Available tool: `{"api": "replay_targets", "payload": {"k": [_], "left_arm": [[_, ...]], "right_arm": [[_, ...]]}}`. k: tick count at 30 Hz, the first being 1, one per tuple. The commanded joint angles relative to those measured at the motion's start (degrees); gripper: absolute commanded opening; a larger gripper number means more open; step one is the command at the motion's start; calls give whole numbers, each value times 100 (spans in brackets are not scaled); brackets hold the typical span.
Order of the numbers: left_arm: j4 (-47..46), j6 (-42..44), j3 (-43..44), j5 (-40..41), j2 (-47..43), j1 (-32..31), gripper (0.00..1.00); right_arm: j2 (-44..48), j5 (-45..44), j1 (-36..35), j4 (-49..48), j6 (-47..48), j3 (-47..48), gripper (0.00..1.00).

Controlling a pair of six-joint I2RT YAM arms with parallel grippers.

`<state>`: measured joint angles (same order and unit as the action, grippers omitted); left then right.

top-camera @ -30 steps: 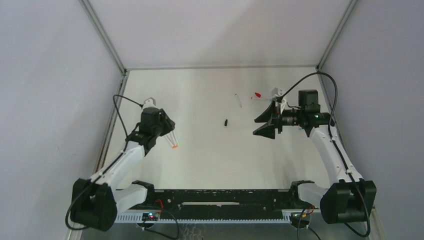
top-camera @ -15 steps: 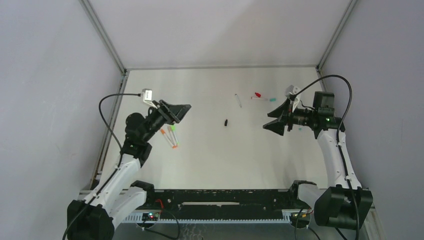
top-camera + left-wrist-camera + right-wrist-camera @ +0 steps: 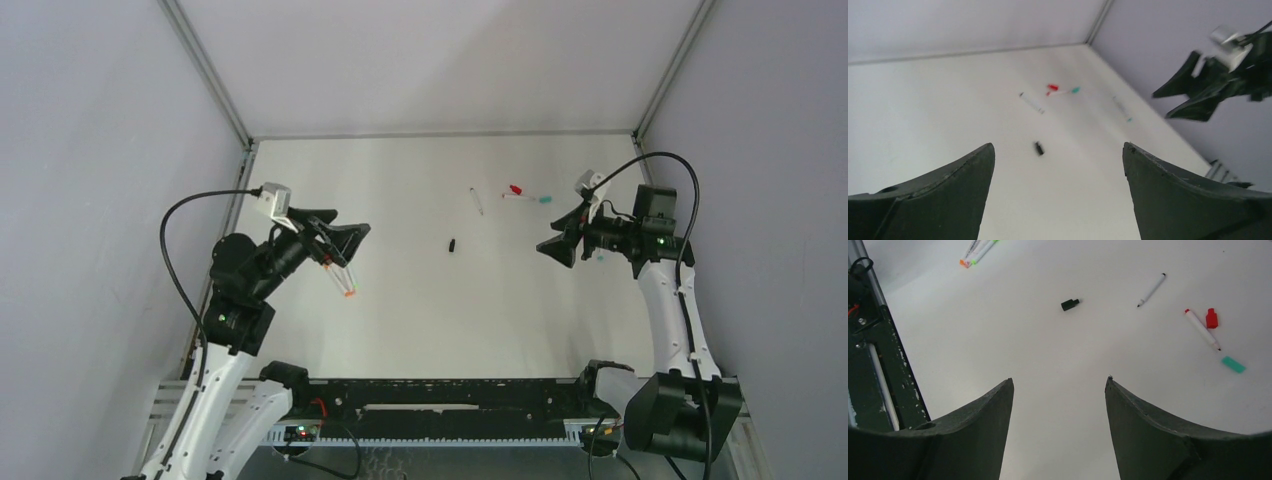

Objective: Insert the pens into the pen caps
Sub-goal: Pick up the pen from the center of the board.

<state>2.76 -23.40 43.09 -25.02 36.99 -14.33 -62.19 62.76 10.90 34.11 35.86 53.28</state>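
Observation:
Three pens with orange and green ends (image 3: 343, 277) lie side by side on the left of the table, also in the right wrist view's top corner (image 3: 976, 252). My left gripper (image 3: 354, 244) (image 3: 1058, 145) hangs open and empty above them. A black cap (image 3: 452, 244) (image 3: 1038, 148) (image 3: 1070, 304) lies mid-table. Beyond it are a black-tipped pen (image 3: 477, 201) (image 3: 1151, 290), a red cap (image 3: 515, 188) (image 3: 1211, 318), a red-ended pen (image 3: 1202, 329) and a teal cap (image 3: 546, 200) (image 3: 1233, 364). A teal-tipped pen (image 3: 1122, 110) lies under my right gripper (image 3: 553, 252) (image 3: 1058, 379), which is open and empty.
Grey walls with metal corner posts (image 3: 205, 70) close in the white table on three sides. A black rail (image 3: 440, 395) (image 3: 878, 365) runs along the near edge between the arm bases. A black cable (image 3: 185, 250) loops off the left wrist.
My left gripper has risen and pulled back from the orange and green-ended pens, opening wide; all three pens stay on the table. The right gripper has drawn back to the right.

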Motion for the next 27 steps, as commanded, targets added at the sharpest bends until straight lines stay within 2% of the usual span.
{"api": "replay_targets", "payload": {"k": [1,6,14,21,27], "left_arm": [[1206,1038,114,609,-145,70,100],[1177,1107,-29,814,-241,83,100],[1393,1268,-60,1494,-352,154,100],[1433,1381,-109,1854,-519,204,100],[1416,1344,-100,1676,-455,396,100]], "right_arm": [[-156,-307,-79,188,337,313,74],[-602,-972,-504,306,296,754,74],[-1769,-2148,-1495,409,-367,1808,73],[-3155,-2878,-2163,557,-1055,2922,71],[-4508,-3570,-2518,652,-1726,4015,70]]}}
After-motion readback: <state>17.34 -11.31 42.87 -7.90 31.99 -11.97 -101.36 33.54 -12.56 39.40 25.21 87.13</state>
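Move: The white pen in the middle of the board lies about 20 cm ahead of the right hand, 11 cm to its left and some 21 cm below. At the same depth below that hand, the red pen lies about 21 cm ahead and 2 cm to the left, with the red cap 2 cm beyond that pen; the black cap is about 9 cm ahead and 16 cm left. From the left hand, the white pen is roughly 23 cm ahead, 19 cm right and 32 cm below. Nothing is touched yet: the empty right hand swings out towards the white pen, some 12 cm forward and 8 cm left, sinking about 6 cm, mostly late on, as its wrist tips the fingers about 25 degrees further down, still well open. The empty left hand drifts about 7 cm left and sinks 4 cm, turning counter-clockwise, fingers wide open. ##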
